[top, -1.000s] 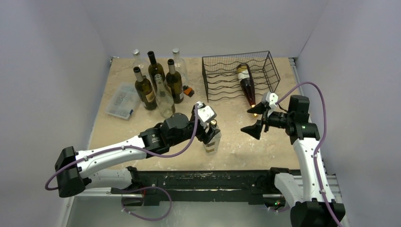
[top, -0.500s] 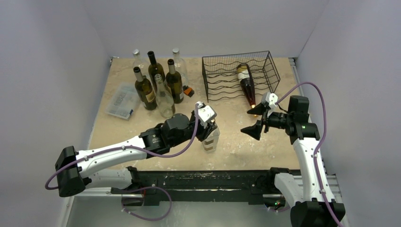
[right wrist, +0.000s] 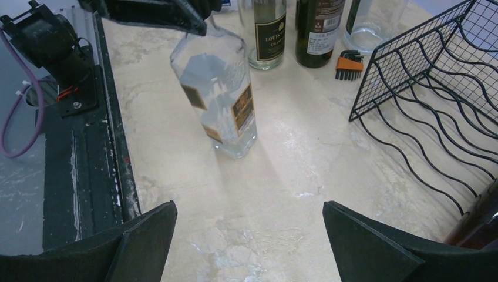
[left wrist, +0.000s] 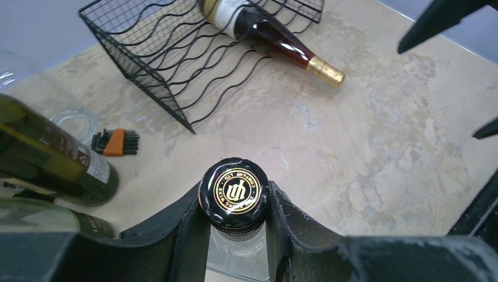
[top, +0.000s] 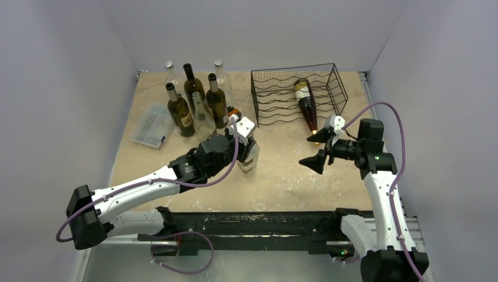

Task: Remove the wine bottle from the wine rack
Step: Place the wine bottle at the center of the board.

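The wine bottle [top: 305, 103], dark red with a gold foil neck, lies in the black wire wine rack [top: 276, 97] at the back right, its neck poking out of the front [left wrist: 264, 29]. My left gripper [top: 245, 138] is shut on the black cap and neck of a clear square bottle [top: 249, 160] left of the rack. The fingers [left wrist: 188, 229] press both sides of the cap [left wrist: 234, 191]. The clear bottle [right wrist: 220, 94] leans slightly in the right wrist view. My right gripper [top: 315, 150] stands open and holds nothing, just in front of the wine bottle's neck.
Several upright bottles [top: 194, 103] cluster at the back left, close to the clear bottle. A clear plastic box [top: 151, 124] lies left of them. An orange hex key set [left wrist: 114, 141] lies beside the rack's left corner. A black rail [top: 246, 223] runs along the near edge.
My left gripper closed on the clear bottle's cap, then carried the bottle left and back toward the standing bottles. The right arm stayed still.
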Tool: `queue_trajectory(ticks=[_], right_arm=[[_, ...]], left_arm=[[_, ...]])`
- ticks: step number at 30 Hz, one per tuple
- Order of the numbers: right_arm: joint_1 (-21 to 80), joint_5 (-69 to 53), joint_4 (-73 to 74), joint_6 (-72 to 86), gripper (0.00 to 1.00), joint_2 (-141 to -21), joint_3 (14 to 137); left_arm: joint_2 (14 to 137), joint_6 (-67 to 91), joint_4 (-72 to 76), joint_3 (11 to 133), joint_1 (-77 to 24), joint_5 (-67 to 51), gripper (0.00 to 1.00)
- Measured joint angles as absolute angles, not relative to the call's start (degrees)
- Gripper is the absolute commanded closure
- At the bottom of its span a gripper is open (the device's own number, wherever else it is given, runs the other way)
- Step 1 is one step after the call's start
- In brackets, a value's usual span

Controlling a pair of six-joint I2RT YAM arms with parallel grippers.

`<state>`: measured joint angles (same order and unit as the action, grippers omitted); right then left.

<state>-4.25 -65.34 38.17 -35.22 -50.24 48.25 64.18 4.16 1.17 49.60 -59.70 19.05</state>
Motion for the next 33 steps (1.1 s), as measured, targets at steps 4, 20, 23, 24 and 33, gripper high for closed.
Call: queue_trajectory(ticks=[4,20,23,24,33], right_arm=[[-4.3,-65.3,38.2,-35.3,0.01,-50.2,48.2],[-4.3,-65.3,38.4,-35.6,0.01,-50.2,48.2],[-4.3,-65.3,38.5,-35.7,0.01,-50.2,48.2],[-4.3,-65.3,38.6,-35.7,0.01,-50.2,48.2],[-4.3,-65.3,38.6,-36.0,0.01,-50.2,48.2]], left_arm=[[64.3,5.0,2.2,49.6,-55.4,20.1,1.00],[73.3,4.7,10.0,52.9,-45.7,22.5,1.00],[74.7,4.1,10.1,54.0,-43.8,22.5,1.00],[75.0,3.8,10.2,54.4,-43.2,22.5,1.00],[77.7,3.7,10.1,57.8,-39.4,21.2,1.00]])
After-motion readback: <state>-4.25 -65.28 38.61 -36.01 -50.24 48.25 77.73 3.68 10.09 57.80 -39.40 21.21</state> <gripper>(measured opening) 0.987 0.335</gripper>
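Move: The left hand holds the square clear bottle by its neck. The free spot to the right of the standing bottles is about 16 cm ahead, 8 cm left and 26 cm below. From the left hand, the nearest dark bottle stands some 22 cm ahead and 12 cm left, the tall clear bottle 14 ahead and 17 left, and the orange key set 25 ahead and 7 left. From the right hand, the spot lies about 19 cm ahead and 28 cm left. Left hand carries the gripped bottle forward 14 cm and left 7 towards the standing bottles, turning some 20° counter-clockwise. ##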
